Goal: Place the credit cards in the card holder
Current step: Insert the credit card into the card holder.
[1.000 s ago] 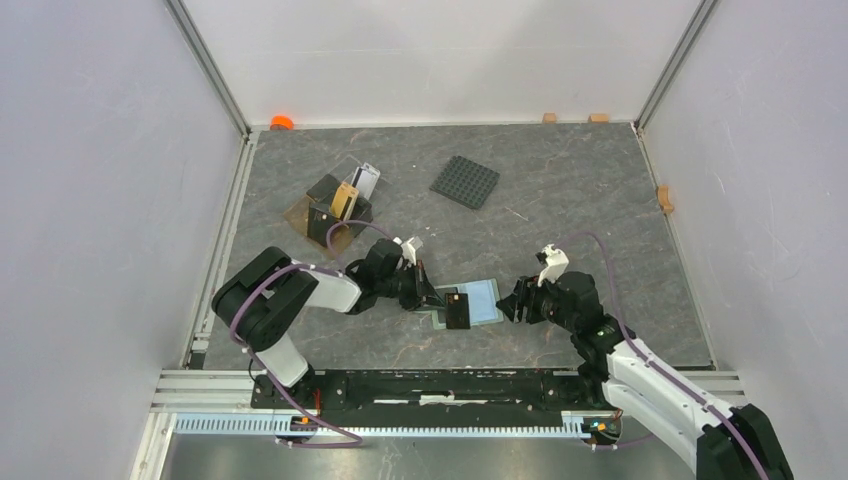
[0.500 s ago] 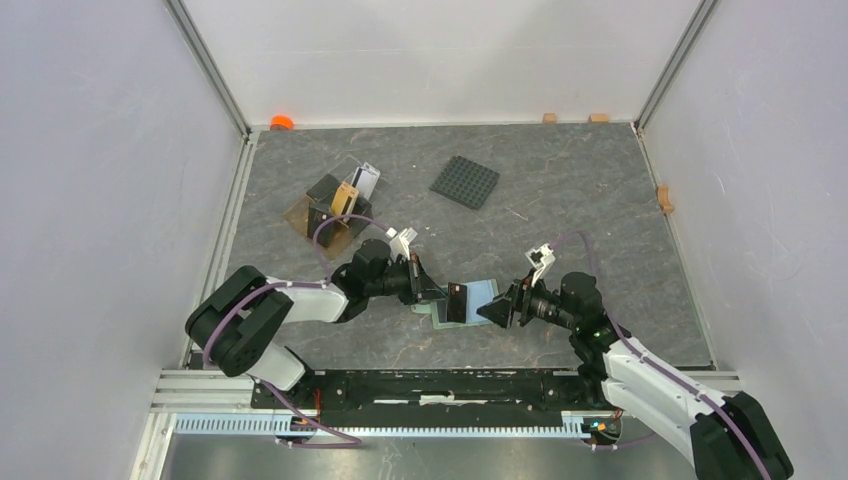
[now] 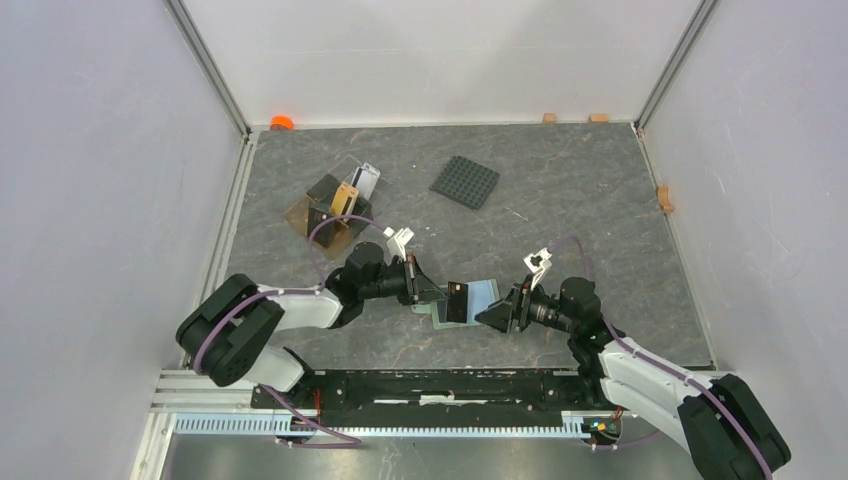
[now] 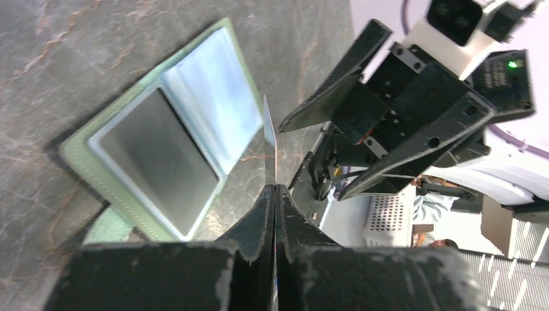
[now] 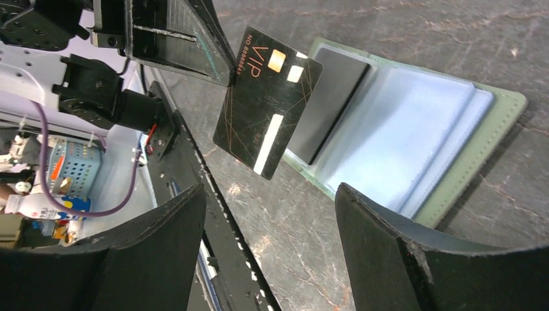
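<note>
The card holder (image 3: 483,297) lies open on the table, sage-green outside, light blue inside with a dark pocket (image 5: 329,97). My left gripper (image 3: 440,296) is shut on a black credit card (image 3: 457,301) marked VIP (image 5: 265,97), held tilted just above the holder's left half. In the left wrist view the card (image 4: 268,146) shows edge-on, sticking out of the pinched jaws (image 4: 274,189), with the card holder (image 4: 168,139) to its left. My right gripper (image 3: 496,314) is open, facing the card from the right, with nothing between its fingers (image 5: 268,194). More credit cards (image 3: 345,198) stand in the brown tray.
The brown open tray (image 3: 305,213) sits at the back left, a black studded square plate (image 3: 465,182) behind the middle. An orange object (image 3: 281,122) and small wooden blocks (image 3: 549,117) lie along the back wall. The black base rail (image 3: 440,385) runs close along the near edge.
My right gripper has opened wider, risen slightly and moved left toward the card. The left gripper has lifted the black card slightly over the holder.
</note>
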Motion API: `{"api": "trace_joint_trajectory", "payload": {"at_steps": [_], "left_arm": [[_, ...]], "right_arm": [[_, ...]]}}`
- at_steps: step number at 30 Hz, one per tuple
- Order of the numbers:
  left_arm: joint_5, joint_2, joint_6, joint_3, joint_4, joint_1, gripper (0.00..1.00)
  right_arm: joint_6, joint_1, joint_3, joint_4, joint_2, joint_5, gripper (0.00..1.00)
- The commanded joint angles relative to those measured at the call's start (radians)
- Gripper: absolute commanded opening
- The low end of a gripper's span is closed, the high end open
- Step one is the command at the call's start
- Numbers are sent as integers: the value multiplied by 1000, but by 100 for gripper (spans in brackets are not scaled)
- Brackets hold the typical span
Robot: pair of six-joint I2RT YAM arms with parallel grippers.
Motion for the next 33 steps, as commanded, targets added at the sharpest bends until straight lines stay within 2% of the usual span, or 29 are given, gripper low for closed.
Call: {"api": "trace_joint_trajectory", "payload": {"at_steps": [1, 9, 16, 18, 25, 33], "left_arm": [[44, -96, -42, -17, 124, -8, 2], [39, -198, -45, -18, 127, -34, 2], [39, -217, -60, -32, 156, -38, 2], [42, -218, -68, -39, 174, -38, 2], [58, -224, -77, -43, 185, -41, 2], [53, -232, -77, -59, 187, -44, 2]], "right_arm": [[69, 3, 4, 146, -1, -59, 77], [232, 15, 6, 374, 61, -138, 67], [263, 41, 34, 413, 81, -133, 56], [281, 48, 39, 447, 94, -135, 52], [358, 58, 42, 590, 157, -137, 24], [391, 61, 54, 650, 178, -117, 10]]}}
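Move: The black card already hangs from the left fingertips, its middle about 4 cm to their right, 1 cm back and 1 cm lower. Counted from the open right hand, that card is some 6 cm to the left, 1 cm ahead and about level. The open card holder lies about 4 cm left of the right hand, 1 cm back and 7 cm below; the dark card in its left pocket is 7 cm left, 1 cm back and equally low. The black card is carried up about 8 cm and 2 cm back, clear of the card holder, by the left hand, which keeps its pinch and tilts its fingertips up some 15 degrees. The right hand rises as far beside it, going 3 cm left towards the card and slightly back while rolling its tips up about 20 degrees; its wide-open fingers close nearly shut, pinching the card's right-hand part. ##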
